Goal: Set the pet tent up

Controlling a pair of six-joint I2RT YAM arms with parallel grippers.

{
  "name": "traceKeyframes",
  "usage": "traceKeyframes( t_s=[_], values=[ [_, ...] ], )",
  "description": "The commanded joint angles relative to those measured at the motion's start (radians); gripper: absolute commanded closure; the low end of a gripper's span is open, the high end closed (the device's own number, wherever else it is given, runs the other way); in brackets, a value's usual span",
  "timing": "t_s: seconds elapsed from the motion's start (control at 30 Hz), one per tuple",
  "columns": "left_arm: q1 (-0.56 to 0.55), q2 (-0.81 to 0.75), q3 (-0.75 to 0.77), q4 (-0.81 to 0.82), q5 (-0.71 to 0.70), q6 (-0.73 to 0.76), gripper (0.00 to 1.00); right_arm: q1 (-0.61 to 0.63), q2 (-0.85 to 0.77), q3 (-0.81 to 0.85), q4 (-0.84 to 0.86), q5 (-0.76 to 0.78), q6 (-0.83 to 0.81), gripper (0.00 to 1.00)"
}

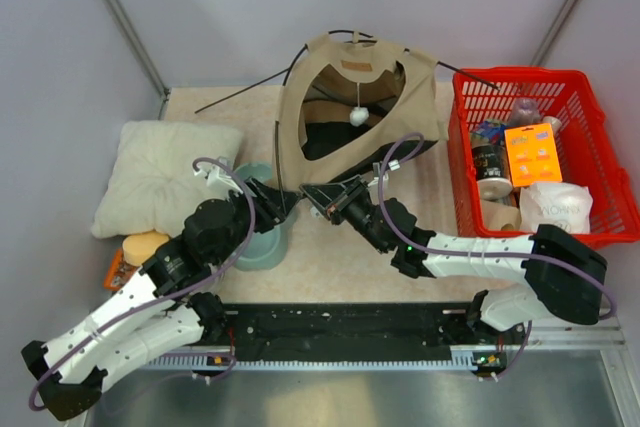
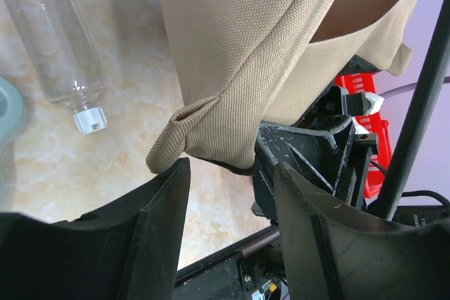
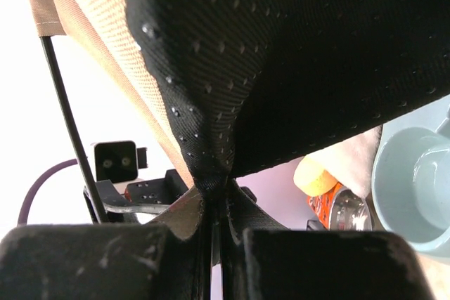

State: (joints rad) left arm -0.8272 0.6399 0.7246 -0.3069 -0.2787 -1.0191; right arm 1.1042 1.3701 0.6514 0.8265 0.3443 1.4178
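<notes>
The pet tent (image 1: 345, 97) stands at the back middle of the table: tan fabric, thin black poles, a small white ball hanging in its doorway. My right gripper (image 1: 320, 195) is shut on the tent's front bottom corner. In the right wrist view the dark lining (image 3: 232, 68) is pinched between its closed fingers (image 3: 211, 205). My left gripper (image 1: 285, 202) faces it from the left with its jaws apart. In the left wrist view a folded tan corner (image 2: 211, 128) hangs just above the gap of the left gripper (image 2: 232, 205), touching neither finger.
A cream pillow (image 1: 165, 175) lies at the left, with an orange sponge (image 1: 145, 245) in front of it. A teal bowl (image 1: 262, 235) sits under the left arm. The red basket (image 1: 580, 97) of packets stands at the right. A clear bottle (image 2: 56, 40) lies near the tent.
</notes>
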Motion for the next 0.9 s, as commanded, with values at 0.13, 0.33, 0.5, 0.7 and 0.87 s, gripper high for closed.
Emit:
traceKeyframes(
  t_s=[0.13,0.33,0.5,0.7,0.87],
  values=[
    [0.005,-0.002,0.004,0.107,-0.191,0.013,0.45,0.042,0.007,0.013,0.028,-0.162,0.055,1.0],
    [0.007,0.01,0.001,0.167,-0.224,0.045,0.46,0.042,0.006,-0.01,0.033,-0.177,0.089,1.0],
    [0.007,0.033,0.001,0.242,-0.221,0.1,0.46,0.04,0.007,-0.007,0.02,-0.192,0.101,1.0],
    [0.007,0.046,0.015,0.269,-0.218,0.139,0.6,0.04,0.012,-0.004,0.008,-0.206,0.11,1.0],
    [0.007,0.044,0.018,0.273,-0.22,0.16,0.9,0.042,0.015,-0.002,-0.016,-0.214,0.115,1.0]
  ],
)
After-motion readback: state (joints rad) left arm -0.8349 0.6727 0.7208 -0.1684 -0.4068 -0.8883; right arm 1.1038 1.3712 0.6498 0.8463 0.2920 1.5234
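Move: The tent's beige corner flap sits just beyond the left hand's open fingers, about 3 cm ahead, level sideways and 1 cm up. The black pole slants past about 3 cm ahead, 2 cm left and 6 cm above that hand; on the table some 23 cm below lie the clear bottle, 8 cm ahead and 2 cm right, and the teal bowl, 2 cm ahead and 8 cm left. The right hand, still pinching the cloth, has the flap about 3 cm to its left, level ahead. Left hand eases about 2.5 cm forward and 2 cm up, then pinches the flap; right hand keeps its grip. ##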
